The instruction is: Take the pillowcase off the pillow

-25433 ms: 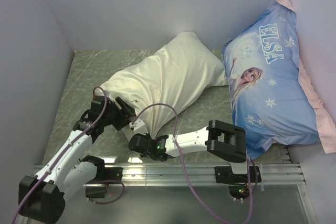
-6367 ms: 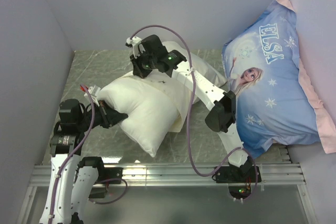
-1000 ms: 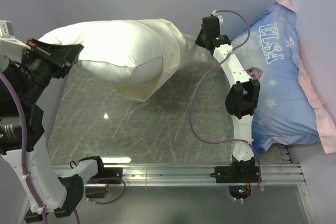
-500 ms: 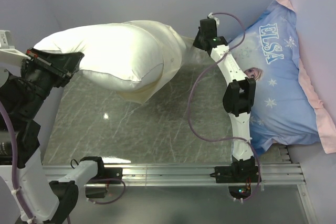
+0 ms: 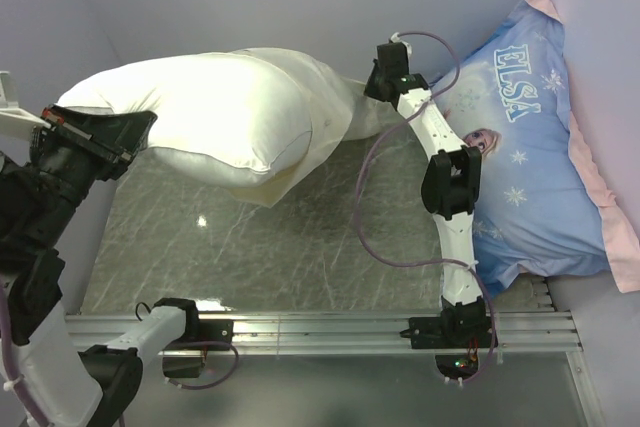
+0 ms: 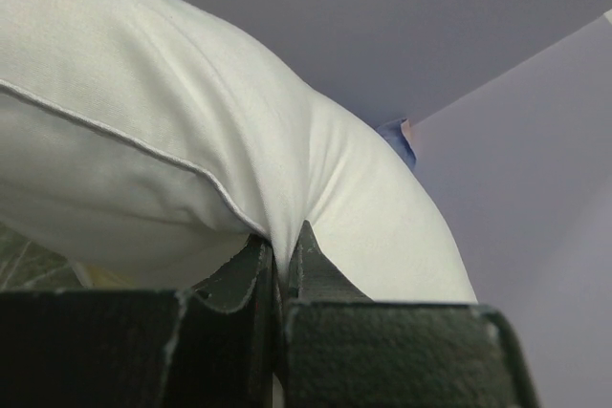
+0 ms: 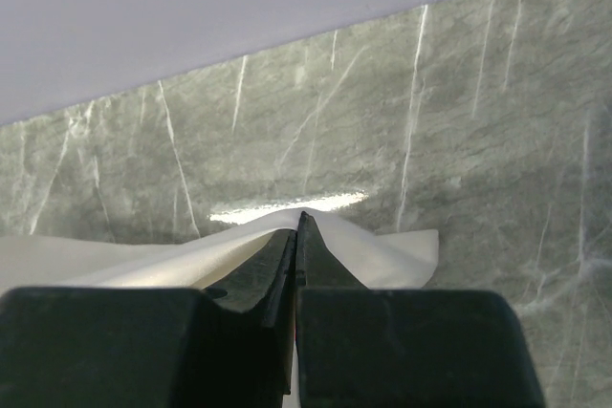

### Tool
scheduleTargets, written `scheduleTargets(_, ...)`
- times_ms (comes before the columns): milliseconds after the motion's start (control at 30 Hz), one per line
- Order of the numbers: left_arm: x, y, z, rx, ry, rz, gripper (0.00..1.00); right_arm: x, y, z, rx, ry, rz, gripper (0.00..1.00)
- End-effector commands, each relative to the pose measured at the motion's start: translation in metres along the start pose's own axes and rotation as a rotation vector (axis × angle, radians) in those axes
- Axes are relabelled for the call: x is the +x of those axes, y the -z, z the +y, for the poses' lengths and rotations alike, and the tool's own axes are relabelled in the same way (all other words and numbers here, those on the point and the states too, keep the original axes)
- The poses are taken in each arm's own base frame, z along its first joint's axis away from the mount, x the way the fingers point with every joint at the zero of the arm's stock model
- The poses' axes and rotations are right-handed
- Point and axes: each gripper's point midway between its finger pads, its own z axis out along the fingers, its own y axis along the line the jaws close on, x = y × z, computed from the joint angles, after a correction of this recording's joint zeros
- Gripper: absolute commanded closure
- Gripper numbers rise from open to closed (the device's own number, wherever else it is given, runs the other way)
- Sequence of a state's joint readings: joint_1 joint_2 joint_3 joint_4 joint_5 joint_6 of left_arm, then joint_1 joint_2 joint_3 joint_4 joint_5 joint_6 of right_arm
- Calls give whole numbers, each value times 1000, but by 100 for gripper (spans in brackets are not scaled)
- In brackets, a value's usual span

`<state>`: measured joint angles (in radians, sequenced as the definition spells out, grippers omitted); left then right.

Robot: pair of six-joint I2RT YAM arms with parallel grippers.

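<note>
The white pillow [image 5: 180,107] hangs in the air across the back left, its right part still inside the cream pillowcase [image 5: 325,107]. My left gripper [image 5: 128,129] is raised at the far left and shut on the pillow's bare left end; the left wrist view shows the jaws pinching white fabric [image 6: 283,247] beside a piped seam. My right gripper [image 5: 372,87] is at the back, shut on the pillowcase's far end; the right wrist view shows a cream fold [image 7: 382,247] pinched between the jaws [image 7: 297,226] just above the table. The case's open edge droops under the pillow.
The blue Elsa-printed pillow [image 5: 520,157] with a pink edge leans against the right wall. Grey walls close in the left, back and right. The marbled green table top [image 5: 300,247] lies below, with a metal rail [image 5: 330,327] along its near edge.
My left gripper has drawn the pillow's end a little down and toward the near side. My right gripper has shifted slightly left with the pillowcase end. Both stay shut.
</note>
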<state>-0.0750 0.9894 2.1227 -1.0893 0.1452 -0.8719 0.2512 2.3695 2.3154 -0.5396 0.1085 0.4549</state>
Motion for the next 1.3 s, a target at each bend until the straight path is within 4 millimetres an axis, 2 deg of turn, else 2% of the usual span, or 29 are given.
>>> scheduleTargets(0,-82,102,-94,364,-55,-410,99,-25,-29,-78,210,-16,-102,100)
scheduleTargets(200,-84,117,-89,381,-27,-422,99,-14,-36,-79,202,-33,-80,100)
scheduleTargets(267,-88,119,-87,378,-9,-433,100,-17,-35,-80,205,-32,-88,100)
scheduleTargets(400,-96,145,-89,411,8,-476,100,-23,-38,-83,206,-48,-91,100)
scheduleTargets(567,-101,162,-91,448,28,-489,99,-26,-39,-84,197,-63,-106,100)
scheduleTargets(767,-104,171,-84,456,47,-507,99,-25,-42,-97,209,-81,-96,100)
scheduleTargets(867,-99,159,-79,429,48,-483,99,-26,-39,-94,193,-89,-90,100)
scheduleTargets(933,-83,125,-65,362,47,-412,99,-15,-38,-96,189,-97,-71,100)
scheduleTargets(967,-74,114,-58,340,48,-379,100,-34,-26,-88,156,-111,-124,100)
scheduleTargets(1000,-53,82,-38,264,50,-307,100,-33,-22,-86,145,-116,-129,100)
scheduleTargets(1033,-40,67,-27,231,53,-268,99,-24,-22,-91,152,-111,-116,100)
scheduleTargets(1067,-29,63,-16,211,54,-248,99,-34,-14,-86,137,-115,-142,100)
scheduleTargets(1100,1,32,15,123,58,-167,100,-40,-11,-82,124,-114,-151,100)
scheduleTargets(1133,17,22,31,83,67,-134,99,-44,-8,-80,116,-110,-156,100)
scheduleTargets(1167,32,21,44,71,76,-101,100,-49,-3,-77,108,-109,-162,100)
scheduleTargets(1200,70,-2,80,-19,96,-12,99,-57,1,-70,84,-111,-174,100)
scheduleTargets(1267,100,-7,113,-79,116,32,100,-71,12,-59,39,-115,-202,100)
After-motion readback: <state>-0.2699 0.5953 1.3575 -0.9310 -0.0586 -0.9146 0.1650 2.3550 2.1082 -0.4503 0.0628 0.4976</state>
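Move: The left hand, high up, keeps hold of the pillow's near end; the pillow's middle lies some 18 cm ahead, 15 cm right and 15 cm below, and the pillowcase's gripped far end about 43 ahead, 35 right and 38 below. From the right hand, which keeps that end, the pillow's middle is roughly 25 cm back, 20 left and 20 above, and the Elsa pillow about 12 back, 32 right and 10 below. Left hand draws the pillow back 5 cm, then forward and some 16 down; right keeps the pillowcase, sinking rightward. ##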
